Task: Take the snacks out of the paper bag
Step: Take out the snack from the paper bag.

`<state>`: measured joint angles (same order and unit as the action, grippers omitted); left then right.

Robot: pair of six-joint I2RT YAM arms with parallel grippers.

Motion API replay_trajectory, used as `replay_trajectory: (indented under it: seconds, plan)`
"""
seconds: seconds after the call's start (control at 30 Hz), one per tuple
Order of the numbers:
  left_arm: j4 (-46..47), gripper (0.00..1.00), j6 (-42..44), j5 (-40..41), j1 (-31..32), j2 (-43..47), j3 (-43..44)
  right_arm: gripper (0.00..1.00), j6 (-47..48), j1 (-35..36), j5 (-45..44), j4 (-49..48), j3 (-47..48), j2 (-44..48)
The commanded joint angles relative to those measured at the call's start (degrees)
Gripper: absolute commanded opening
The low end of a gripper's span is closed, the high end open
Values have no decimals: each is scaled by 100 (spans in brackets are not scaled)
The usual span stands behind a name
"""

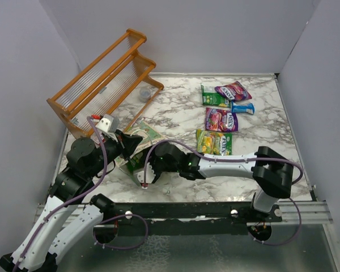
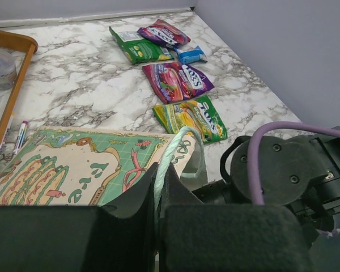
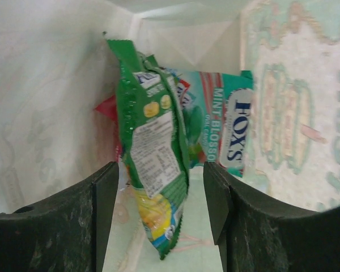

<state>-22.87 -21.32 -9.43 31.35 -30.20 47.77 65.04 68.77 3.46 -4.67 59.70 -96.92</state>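
The paper bag (image 1: 141, 136) lies on its side at the left of the table, printed face up (image 2: 73, 164). My left gripper (image 2: 158, 190) is shut on its pale string handle (image 2: 173, 150). My right gripper (image 3: 161, 192) is inside the bag and open, with its fingers on either side of a hanging green snack packet (image 3: 153, 147) and a gap on each side. A teal mint packet (image 3: 229, 130) and a red one (image 3: 105, 107) lie behind it. Several snacks are out on the table: green (image 1: 213, 97), purple-pink (image 1: 232, 90), blue (image 1: 242, 107), purple (image 1: 221, 120) and yellow-green (image 1: 214, 141).
An orange wooden rack (image 1: 105, 79) leans at the back left, with a small clear cup (image 1: 144, 94) by it. Two pens (image 2: 20, 136) lie beside the bag next to the rack. My right arm (image 1: 226, 165) stretches across the near table. Grey walls close in both sides.
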Motion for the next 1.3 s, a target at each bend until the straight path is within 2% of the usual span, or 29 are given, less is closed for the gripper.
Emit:
replay_trajectory:
  seconds: [0.0,0.33,0.47,0.63,0.87,0.93,1.27]
  plan:
    - [-22,0,7,66,7,86,127,61,246,-152,89,231,167,-341]
    - [-20,0,23,46,4,58,164,59,339,-279,-254,-586,197,-909]
    - [-82,0,32,85,5,98,181,50,452,-312,-525,-882,248,-1123]
    - [-131,0,37,117,10,132,192,31,446,-312,-504,-1196,252,-1130]
    - [-145,0,34,126,8,131,200,7,317,-312,-366,-1347,86,-716]
    - [-152,0,34,134,4,131,189,3,243,-314,-320,-1342,30,-534]
    - [-88,0,-12,129,3,119,116,1,-269,-312,217,-888,-490,909]
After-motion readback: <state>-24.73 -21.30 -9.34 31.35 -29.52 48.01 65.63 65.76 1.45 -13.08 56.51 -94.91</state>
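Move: The green snack pack lies in the bag just beyond the right gripper's open fingers: some 3 cm ahead, 3 cm to the left and 6 cm lower. Deeper in, the teal mint pack sits about 8 cm ahead, 8 cm left and 9 cm below; the red pack is roughly level fore and aft, 8 cm left, 9 cm below. From the left gripper, the green pack is about 6 cm back, 1 cm right and 20 cm down. Sink the open right gripper about 5 cm into the bag while easing it 4 to 5 cm forward, so the fingers straddle the green pack's near end; shut them on it, then draw up some 6 cm, drifting slightly back and right. Keep the left gripper still, pinching the bag's cord handle. ##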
